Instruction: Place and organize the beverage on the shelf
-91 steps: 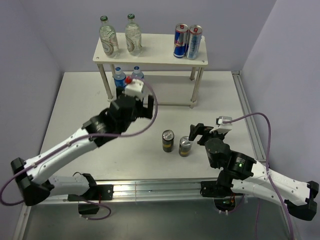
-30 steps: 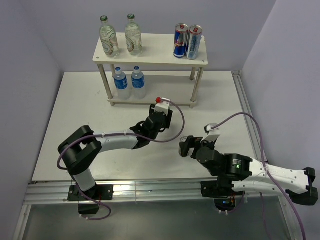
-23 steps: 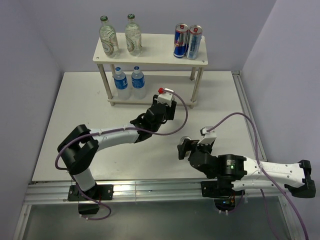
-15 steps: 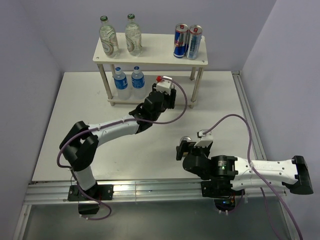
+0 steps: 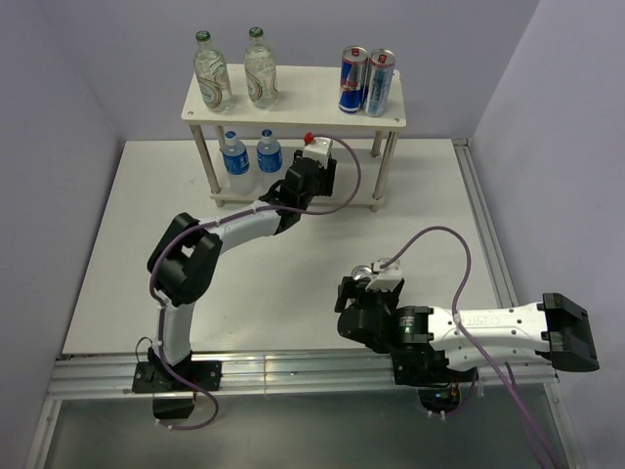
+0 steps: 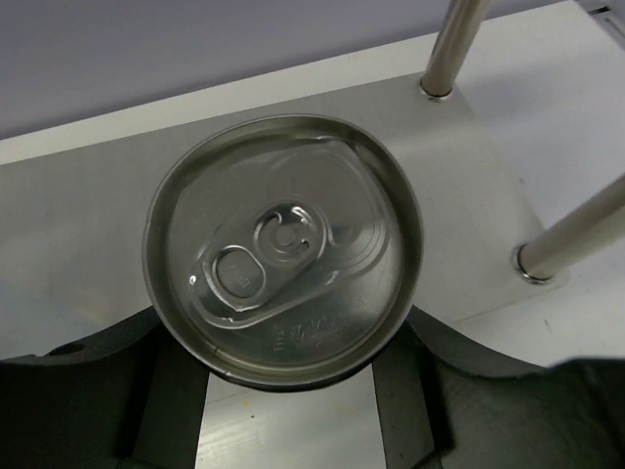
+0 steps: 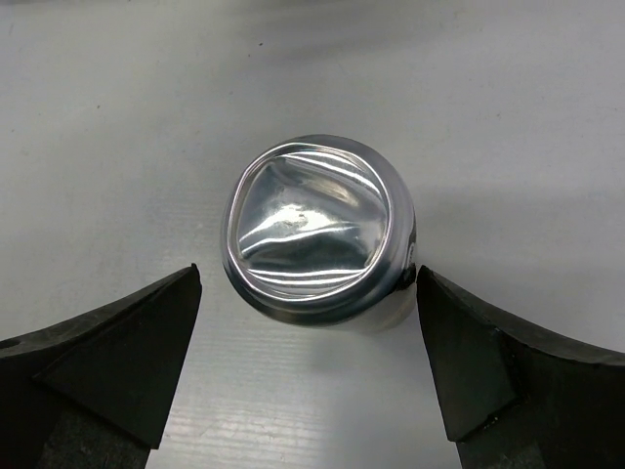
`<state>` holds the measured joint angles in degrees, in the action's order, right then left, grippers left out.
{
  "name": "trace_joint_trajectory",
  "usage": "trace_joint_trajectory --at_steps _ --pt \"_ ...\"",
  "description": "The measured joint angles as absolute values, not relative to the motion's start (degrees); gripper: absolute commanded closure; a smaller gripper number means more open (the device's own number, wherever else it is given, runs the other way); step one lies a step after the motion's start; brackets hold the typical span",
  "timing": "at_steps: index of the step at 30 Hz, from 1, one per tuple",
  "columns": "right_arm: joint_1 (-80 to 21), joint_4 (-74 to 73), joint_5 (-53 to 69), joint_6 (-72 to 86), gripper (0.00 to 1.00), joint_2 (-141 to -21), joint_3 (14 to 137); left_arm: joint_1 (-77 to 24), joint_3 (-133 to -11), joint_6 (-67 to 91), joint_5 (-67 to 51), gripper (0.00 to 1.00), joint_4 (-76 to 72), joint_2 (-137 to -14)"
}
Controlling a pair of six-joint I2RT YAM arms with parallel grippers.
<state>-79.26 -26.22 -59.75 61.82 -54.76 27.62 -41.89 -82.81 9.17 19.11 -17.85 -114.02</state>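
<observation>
My left gripper is shut on a short can, seen from above with its silver pull-tab top. It holds the can over the right half of the shelf's lower board, between the shelf legs. The shelf carries two green-capped bottles on top and two blue-labelled water bottles below. A second short can stands on the table. My right gripper is open, its fingers on either side of that can with gaps.
Two tall blue-and-silver cans stand on the right of the top board. The left arm's cable loops in front of the lower tier. A raised metal rail runs along the table's right edge.
The left arm has carried its can from the table's middle up to the shelf's lower tier. The right arm has swung round, its gripper moving left to sit open around the second can.
</observation>
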Motion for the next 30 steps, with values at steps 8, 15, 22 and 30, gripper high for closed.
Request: trace_joint_trajectory --at_steps 8,15,22,30 --pt "-79.3 -22.8 -62.6 63.7 0.06 -59.4 25.7 -39.5 -85.1 9.1 18.3 1.00 -17.6 -117.7" --pt "-79.3 -21.1 -65.5 66.0 0.18 -64.7 25.7 -37.9 -86.8 9.1 18.1 0.95 -19.1 -119.7" --pt "-79.3 -23.2 -67.4 70.6 0.41 -67.2 25.7 -37.5 -87.1 9.0 17.8 0.49 -19.1 -120.0" --pt "-79.3 -25.6 -69.4 75.9 0.39 -69.7 26.5 -37.5 -86.9 8.7 17.6 0.33 -19.5 -120.0"
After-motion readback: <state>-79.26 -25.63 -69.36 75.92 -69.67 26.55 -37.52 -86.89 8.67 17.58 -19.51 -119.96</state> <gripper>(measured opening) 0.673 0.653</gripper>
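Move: The left hand already holds a black-and-gold can over the lower shelf; the free spot for it lies about 4 cm ahead, 2 cm left and 8 cm below. The nearer water bottle stands some 11 cm to this hand's left and 3 cm ahead, the other one 19 cm left and 3 cm ahead. For the empty right hand, the upturned silver can is about 2 cm ahead, 1 cm to the right, its middle roughly 4 cm below. Forward about 4 cm, and some 2 cm each left and down, the left hand carries its can deeper over the lower shelf towards the bottles, then holds still, the grip just starting to ease. The right hand sinks around 3 cm, edging forward and right around the silver can while turning clockwise about 10 degrees, and closes its fingers to pinch the can's sides. ##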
